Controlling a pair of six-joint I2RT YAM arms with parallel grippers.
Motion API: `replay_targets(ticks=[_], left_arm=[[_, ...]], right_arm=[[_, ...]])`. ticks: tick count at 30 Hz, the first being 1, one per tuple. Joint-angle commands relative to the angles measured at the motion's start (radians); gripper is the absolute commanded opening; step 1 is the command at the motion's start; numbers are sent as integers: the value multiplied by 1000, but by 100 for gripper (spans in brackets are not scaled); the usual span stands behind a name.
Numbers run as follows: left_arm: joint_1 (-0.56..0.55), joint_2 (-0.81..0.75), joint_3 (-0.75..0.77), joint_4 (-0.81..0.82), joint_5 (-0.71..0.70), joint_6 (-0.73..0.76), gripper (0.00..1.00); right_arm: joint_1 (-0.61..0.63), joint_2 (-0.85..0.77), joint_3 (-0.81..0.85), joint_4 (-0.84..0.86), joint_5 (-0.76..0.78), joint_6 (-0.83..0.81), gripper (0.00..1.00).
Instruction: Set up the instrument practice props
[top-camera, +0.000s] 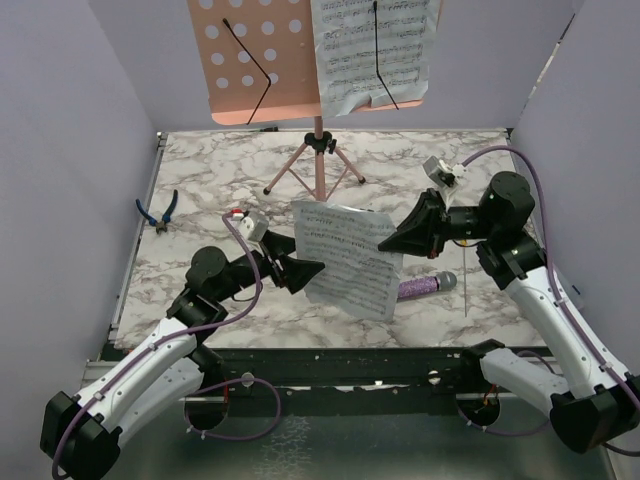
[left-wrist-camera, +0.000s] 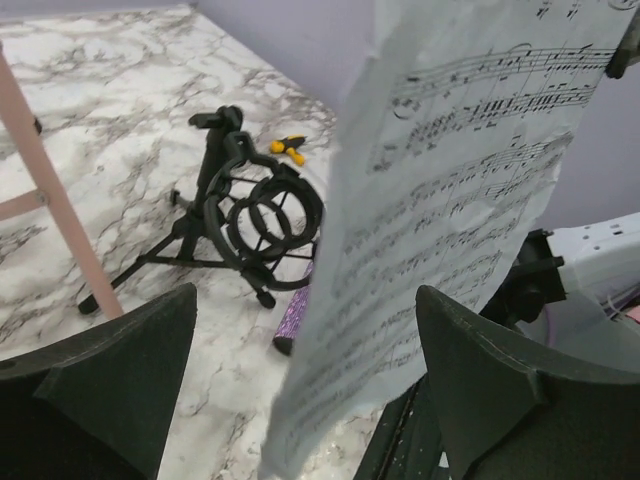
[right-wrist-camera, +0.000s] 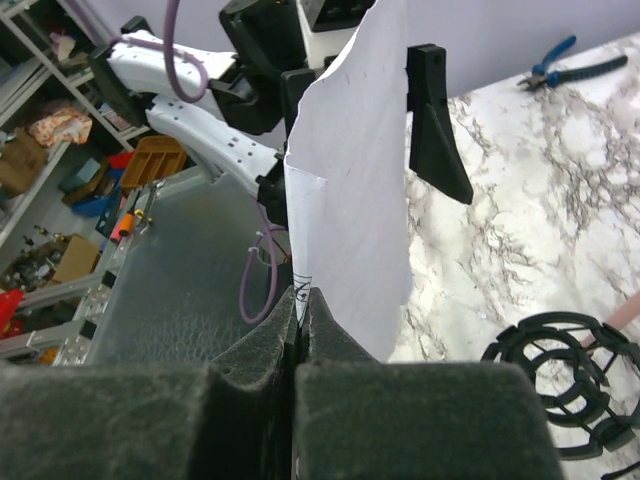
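A white sheet-music page (top-camera: 345, 260) hangs upright above the table's middle. My right gripper (top-camera: 385, 243) is shut on its upper right corner, and the right wrist view shows that gripper (right-wrist-camera: 300, 300) pinching the paper's edge. My left gripper (top-camera: 315, 270) stands open at the page's left edge. In the left wrist view the page (left-wrist-camera: 450, 200) hangs between that gripper's (left-wrist-camera: 300, 400) spread fingers, which do not press on it. The pink music stand (top-camera: 265, 60) at the back carries another page (top-camera: 375, 50). The purple microphone (top-camera: 428, 286) lies beside the black shock-mount (left-wrist-camera: 260, 215).
Blue-handled pliers (top-camera: 158, 210) lie near the left wall. A yellow-handled screwdriver (left-wrist-camera: 288, 148) lies to the right of the shock-mount. The stand's pink tripod legs (top-camera: 318, 165) spread over the back of the marble table (top-camera: 200, 160). Grey walls close in three sides.
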Motion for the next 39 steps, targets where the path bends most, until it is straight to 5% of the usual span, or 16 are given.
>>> replay_targets(ticks=[1,10,17,22,24,28,33,39], left_arm=[[5,-12,-15,166,124,-50,88],[5,9,-20,286,303,-120,67],[3,16,-20,291,308,-126,22],[3,19,-30,290,279,-120,0],[3,17,-34,290,264,-120,0],[3,4,-52,296,217,-123,0],[3,-36,-75,325,167,-130,0],[3,-67,-89,369,145,-154,0]], right_arm=[[-3,-24,23,93,-80,61,1],[-3,19,-8,239,-66,181,0],[-3,41,-6,241,-11,185,1],[-3,62,-9,234,6,181,1],[-3,71,-14,225,17,167,3],[-3,85,-21,160,84,126,24],[-3,81,-66,125,175,104,66],[-3,111,-176,338,112,246,84]])
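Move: The music sheet hangs upright from the right fingers, its middle about 8 cm left of that hand, 1 cm back and 4 below. From the open left hand it is about 9 cm right, level forward and 6 above, its left edge almost at the fingertips. The black mic stand is some 20 cm right and 17 ahead of the left hand, 20 below; the purple microphone is 12 cm right and 7 ahead of the right hand, 32 below. The music sheet passes from right to left hand: the left goes back and up about 5 cm each way, edging right and turning some 15 degrees clockwise, then shuts on the left edge while the right still pinches the sheet. Once the left is shut, the right opens wide and lets go, moving forward, then down about 5 cm from its high point. ##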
